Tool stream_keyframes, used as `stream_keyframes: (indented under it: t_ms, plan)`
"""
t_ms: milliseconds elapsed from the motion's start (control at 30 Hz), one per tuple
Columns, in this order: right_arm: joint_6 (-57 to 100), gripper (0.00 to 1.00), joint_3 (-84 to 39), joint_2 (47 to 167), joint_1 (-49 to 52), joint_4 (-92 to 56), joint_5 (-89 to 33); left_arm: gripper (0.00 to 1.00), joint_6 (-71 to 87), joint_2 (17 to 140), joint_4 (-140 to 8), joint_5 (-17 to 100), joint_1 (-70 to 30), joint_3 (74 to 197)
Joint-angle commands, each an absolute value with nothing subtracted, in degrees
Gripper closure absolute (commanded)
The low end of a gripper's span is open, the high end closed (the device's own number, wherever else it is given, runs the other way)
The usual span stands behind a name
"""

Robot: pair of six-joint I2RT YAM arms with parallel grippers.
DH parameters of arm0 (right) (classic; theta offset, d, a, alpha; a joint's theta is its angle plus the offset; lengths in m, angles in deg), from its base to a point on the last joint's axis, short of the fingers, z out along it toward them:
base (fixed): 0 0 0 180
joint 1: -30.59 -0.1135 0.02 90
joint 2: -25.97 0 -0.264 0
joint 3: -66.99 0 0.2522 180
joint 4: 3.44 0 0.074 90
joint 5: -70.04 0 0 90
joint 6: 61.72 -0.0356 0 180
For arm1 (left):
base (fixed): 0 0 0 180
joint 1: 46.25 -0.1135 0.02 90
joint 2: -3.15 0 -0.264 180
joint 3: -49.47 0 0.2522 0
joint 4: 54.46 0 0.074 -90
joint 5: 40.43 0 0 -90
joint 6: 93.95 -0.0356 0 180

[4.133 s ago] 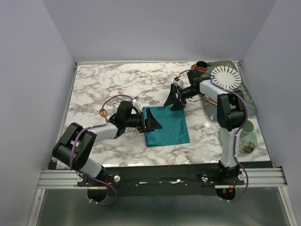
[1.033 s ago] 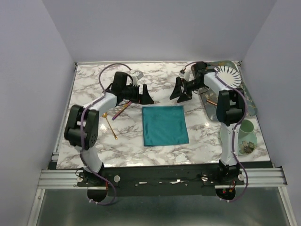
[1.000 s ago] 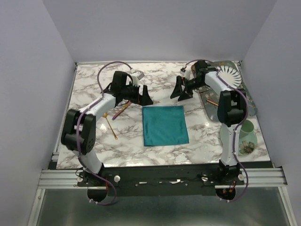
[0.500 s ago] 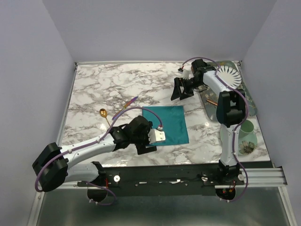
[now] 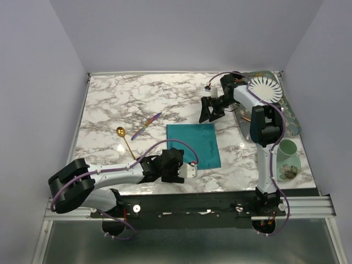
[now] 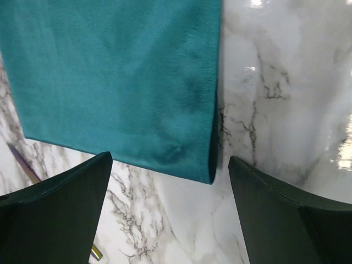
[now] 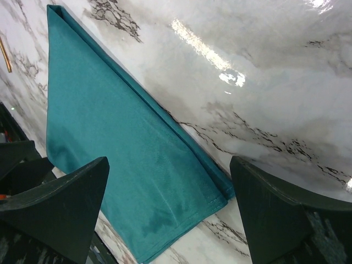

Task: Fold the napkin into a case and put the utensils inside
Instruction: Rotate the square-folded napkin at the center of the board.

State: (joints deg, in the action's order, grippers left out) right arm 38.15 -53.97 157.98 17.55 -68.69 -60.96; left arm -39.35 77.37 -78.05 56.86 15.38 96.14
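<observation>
The teal napkin (image 5: 193,144) lies flat on the marble as a folded, roughly square cloth. My left gripper (image 5: 175,165) hovers open at its near left corner. In the left wrist view the napkin (image 6: 115,77) fills the top and one corner sits between the dark fingers (image 6: 55,217) of the left gripper (image 6: 170,160). My right gripper (image 5: 210,112) hangs open just beyond the napkin's far right corner. The right wrist view shows the right gripper (image 7: 169,163) over the layered edge of the napkin (image 7: 121,159). The purple utensil (image 5: 147,123) and the gold spoon (image 5: 126,141) lie left of the napkin.
A grey tray (image 5: 292,122) at the right edge carries a white ribbed plate (image 5: 263,89) and copper-pink sticks (image 5: 246,117). A pale green cup (image 5: 287,149) stands on a flowered saucer (image 5: 287,170) at the near right.
My left arm swung from the back left of the table to the napkin's near left corner, uncovering both utensils. The right gripper stayed near the far right corner. Both stayed open.
</observation>
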Motion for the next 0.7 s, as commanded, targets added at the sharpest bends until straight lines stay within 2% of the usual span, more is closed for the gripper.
stream_keyframes:
  t_ms: [0, 200, 333, 667]
  plan:
    - [41.37, 0.0, -49.97, 156.93, 17.4, -71.34, -59.07, 0.01, -43.06, 78.48, -72.89, 63.1, 15.45, 93.92]
    - [43.22, 0.0, -42.41, 152.45, 17.4, -71.43, -58.46, 0.01, -45.26, 77.95, -71.21, 63.11, 10.8, 91.98]
    - [43.31, 0.0, -36.79, 149.2, 17.4, -71.08, -59.25, 0.01, -48.77, 77.42, -69.29, 60.38, 3.43, 91.54]
    - [35.41, 0.0, -19.03, 139.71, 16.44, -67.39, -66.62, 0.01, -55.9, 85.41, -64.27, 50.8, -8.36, 97.5]
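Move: Between the left hand's open fingers lies the square napkin's near-left corner, some 2 cm back and 2 cm left of the hand point. The napkin's middle is about 9 cm ahead and 8 cm right, the knife 19 cm ahead and 12 cm left, the gold spoon 11 cm ahead and 20 cm left. From the right hand, the far-right corner is roughly 1 cm back and 2 cm right, the napkin's middle 12 cm back and 7 cm left, the tray 8 cm ahead and 24 cm right. All lie about 3 cm below. Turning the napkin between two opposite corners, the right hand drags the far-right corner straight back about 12 cm, its far finger against the cloth, while the left takes the near-left corner forward some 10 cm, veering left after the first few. Both stay low with fingers wide open; the left wrist twists slightly counter-clockwise. ##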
